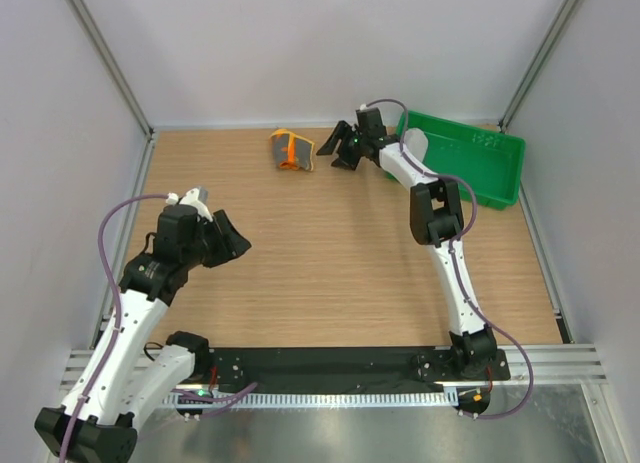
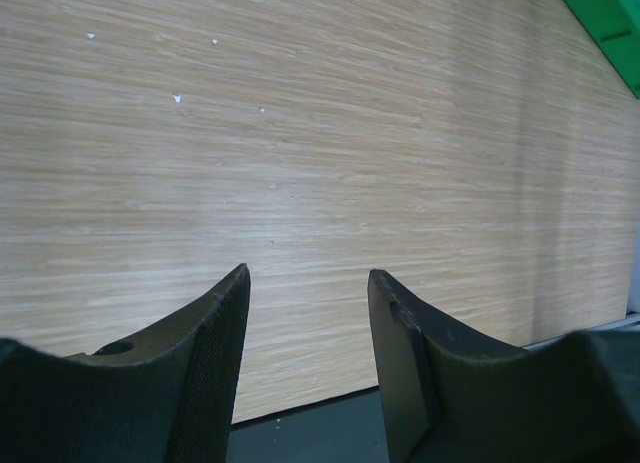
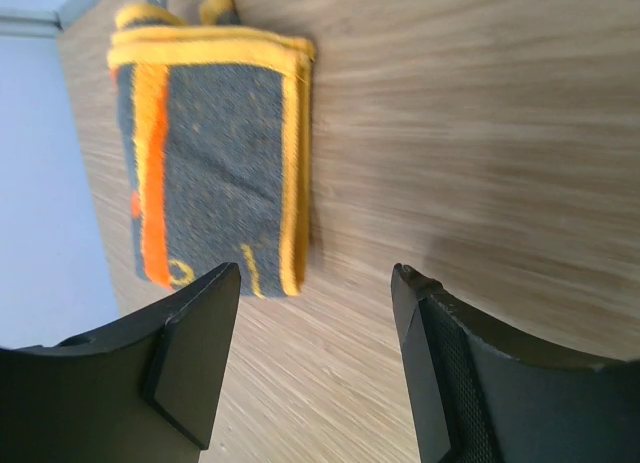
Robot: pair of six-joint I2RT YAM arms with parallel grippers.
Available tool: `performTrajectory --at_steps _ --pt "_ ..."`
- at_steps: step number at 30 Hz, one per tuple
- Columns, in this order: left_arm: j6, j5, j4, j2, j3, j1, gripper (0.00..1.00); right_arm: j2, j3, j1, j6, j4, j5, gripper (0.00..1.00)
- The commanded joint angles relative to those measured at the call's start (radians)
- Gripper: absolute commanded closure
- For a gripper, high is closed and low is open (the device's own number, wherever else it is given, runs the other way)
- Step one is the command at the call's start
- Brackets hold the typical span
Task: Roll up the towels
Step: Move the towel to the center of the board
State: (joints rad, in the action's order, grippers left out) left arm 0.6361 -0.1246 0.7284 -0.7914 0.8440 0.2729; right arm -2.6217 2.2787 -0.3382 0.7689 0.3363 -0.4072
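Observation:
The orange and yellow patterned towel point(image 1: 290, 150) lies folded or rolled into a small grey-faced bundle on the far part of the wooden table; the right wrist view shows it point(image 3: 210, 153) flat on the wood. My right gripper point(image 1: 333, 153) point(image 3: 318, 273) hovers just right of it, open and empty, its left finger near the towel's corner. A pale grey shape point(image 1: 416, 143), possibly the grey towel, sits at the left end of the green tray, partly behind the right arm. My left gripper point(image 1: 238, 245) point(image 2: 308, 275) is open over bare wood at the near left, holding nothing.
The green plastic tray point(image 1: 495, 173) stands at the far right of the table; its corner point(image 2: 610, 23) shows in the left wrist view. Grey walls with metal posts close in the table on three sides. A black base strip point(image 1: 330, 368) runs along the near edge.

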Motion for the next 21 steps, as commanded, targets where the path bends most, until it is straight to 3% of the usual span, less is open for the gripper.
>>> performTrajectory --at_steps 1,10,12,13,14,16,19,21 --pt "-0.024 -0.043 -0.041 0.004 -0.008 -0.014 0.48 -0.036 0.085 -0.021 0.070 -0.033 0.027 0.31" --pt "-0.026 -0.059 -0.046 0.012 -0.008 -0.027 0.48 -0.116 0.146 -0.059 0.133 -0.051 0.021 0.31" --pt "-0.027 -0.061 -0.046 0.012 -0.010 -0.029 0.48 -0.127 0.150 -0.068 0.154 -0.072 0.005 0.36" --pt "-0.027 -0.063 -0.047 0.012 -0.010 -0.029 0.48 -0.132 0.154 -0.073 0.159 -0.074 -0.001 0.40" --pt "-0.027 -0.064 -0.046 0.012 -0.010 -0.031 0.48 -0.136 0.160 -0.074 0.162 -0.074 -0.004 0.50" --pt "-0.027 -0.067 -0.047 0.011 -0.010 -0.034 0.48 -0.135 0.166 -0.081 0.170 -0.080 -0.010 0.57" --pt "-0.029 -0.069 -0.047 0.012 -0.010 -0.037 0.48 -0.124 0.162 -0.084 0.175 -0.088 -0.013 0.75" --pt "-0.029 -0.064 -0.047 0.015 -0.010 -0.037 0.48 -0.106 0.142 -0.084 0.175 -0.092 -0.007 0.92"
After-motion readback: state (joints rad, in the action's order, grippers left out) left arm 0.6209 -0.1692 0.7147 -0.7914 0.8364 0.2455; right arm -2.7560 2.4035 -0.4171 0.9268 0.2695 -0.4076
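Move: The folded gray-orange towel lies about 9 cm to my right hand's left and 5 cm farther out, its middle some 3 cm lower; its near right corner is closest to my open fingers. The rolled light towel sits about 22 cm to the right of that hand, roughly 2 cm farther out, in the green bin, whose middle is some 35 cm to the hand's right and 2 cm out. From my left hand, the gray-orange towel is about 39 cm ahead, 10 cm right and 17 cm below. I slide my right hand about 6 cm left to the near right corner of the gray-orange towel, edging a centimetre forward at first and easing back later, and sink some 2 cm. Over the last part of that reach I close the half-open fingers nearly shut, pinching the corner by its yellow hem. ##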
